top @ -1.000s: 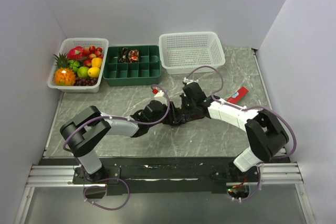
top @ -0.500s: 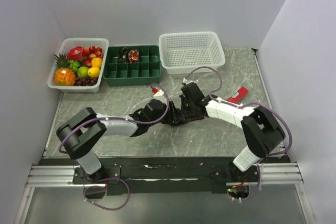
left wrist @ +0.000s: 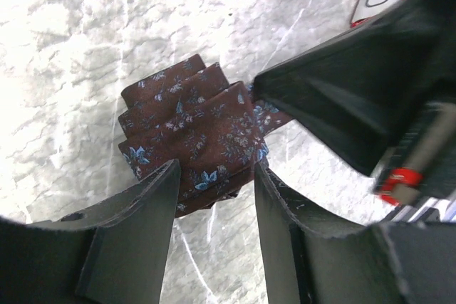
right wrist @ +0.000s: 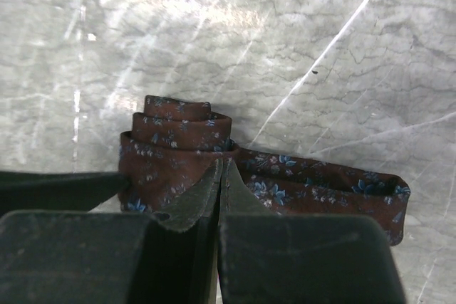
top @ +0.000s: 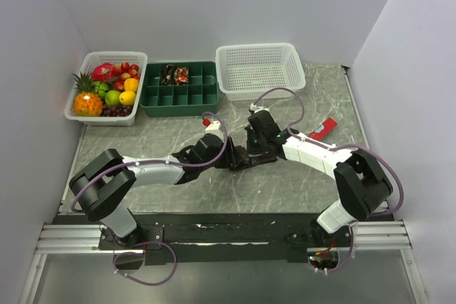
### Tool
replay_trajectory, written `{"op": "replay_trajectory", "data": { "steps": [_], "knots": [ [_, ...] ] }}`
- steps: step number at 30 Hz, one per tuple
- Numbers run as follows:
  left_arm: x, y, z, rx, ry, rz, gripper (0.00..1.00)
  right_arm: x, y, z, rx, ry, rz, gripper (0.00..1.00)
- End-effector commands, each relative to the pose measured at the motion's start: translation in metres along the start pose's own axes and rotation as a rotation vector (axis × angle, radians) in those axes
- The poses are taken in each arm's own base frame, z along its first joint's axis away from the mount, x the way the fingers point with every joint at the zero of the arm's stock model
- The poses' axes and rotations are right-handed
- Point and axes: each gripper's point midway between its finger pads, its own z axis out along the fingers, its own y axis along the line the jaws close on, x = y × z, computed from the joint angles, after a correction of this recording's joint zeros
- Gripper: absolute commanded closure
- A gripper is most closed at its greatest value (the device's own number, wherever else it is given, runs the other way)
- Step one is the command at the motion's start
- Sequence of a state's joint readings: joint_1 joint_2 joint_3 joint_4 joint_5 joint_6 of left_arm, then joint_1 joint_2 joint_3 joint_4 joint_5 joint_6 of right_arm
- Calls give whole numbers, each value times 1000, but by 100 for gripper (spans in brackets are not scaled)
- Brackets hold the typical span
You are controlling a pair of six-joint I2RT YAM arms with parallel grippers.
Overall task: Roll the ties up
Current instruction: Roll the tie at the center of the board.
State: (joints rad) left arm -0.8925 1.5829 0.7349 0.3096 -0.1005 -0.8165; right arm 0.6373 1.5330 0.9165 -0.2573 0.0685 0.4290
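A dark brown tie with small blue flowers (left wrist: 189,129) lies mostly rolled on the marble table, mid-table between the two arms (top: 241,159). Its roll (right wrist: 174,144) stands left of a short flat tail (right wrist: 320,186). My right gripper (right wrist: 222,165) is shut, its tips pressing on the fabric where the roll meets the tail; in the left wrist view it is the black wedge (left wrist: 342,90). My left gripper (left wrist: 215,172) is open, its fingers (left wrist: 142,211) straddling the roll's near edge. Rolled ties (top: 175,73) sit in the green tray.
A green compartment tray (top: 192,97) stands at the back centre, between a basket of fruit (top: 107,87) on the left and an empty white basket (top: 260,69) on the right. A small red bar (top: 324,129) lies at the right of the table.
The left arm's elbow has swung out to the left and its gripper has opened slightly. The right gripper and the tie have hardly moved.
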Motion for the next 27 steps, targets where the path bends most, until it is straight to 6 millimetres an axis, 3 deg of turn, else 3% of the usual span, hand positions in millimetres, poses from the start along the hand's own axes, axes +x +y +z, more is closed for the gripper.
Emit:
{"op": "replay_trajectory", "data": {
  "steps": [1,8,13,14,17,20,27],
  "knots": [
    [-4,-1,7,-30,2,15,48,-22,3,-18,4,-84,16,100],
    [14,-3,21,-16,47,20,49,-24,-27,-28,88,-89,83,98],
    [20,-1,25,-30,60,31,50,-16,-66,-37,136,-91,176,61],
    [20,-1,26,-32,61,31,50,-14,-72,-38,148,-92,185,48],
    [24,1,27,-40,68,33,50,-8,-90,-41,178,-82,218,28],
    [26,1,28,-42,71,32,50,-1,-101,-36,172,-44,250,22],
    [33,4,32,-68,85,50,50,24,-108,-18,123,68,320,25]
  ]
}}
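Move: The tie's loose tail runs off to the right of the right gripper's shut tips; its middle is about 5 cm right, 1 cm back and 4 cm below them. The rolled part is about 3 cm left of those tips, 1 cm back and 3 cm lower, and the red-and-white carton some 23 cm right and 8 cm ahead. From the left gripper, whose half-open fingers already straddle the roll, the roll's middle is roughly 2 cm right, 1 cm ahead and 3 cm below. Raise the right gripper slightly from beside the roll and swing it about 11 cm right along the tail to its free end, turning some 20 degrees clockwise, opening the shut fingers wide on the way and sinking at the end. Meanwhile keep the left fingers half open around the roll, sink about 1 cm and push the roll some 3 cm right. ##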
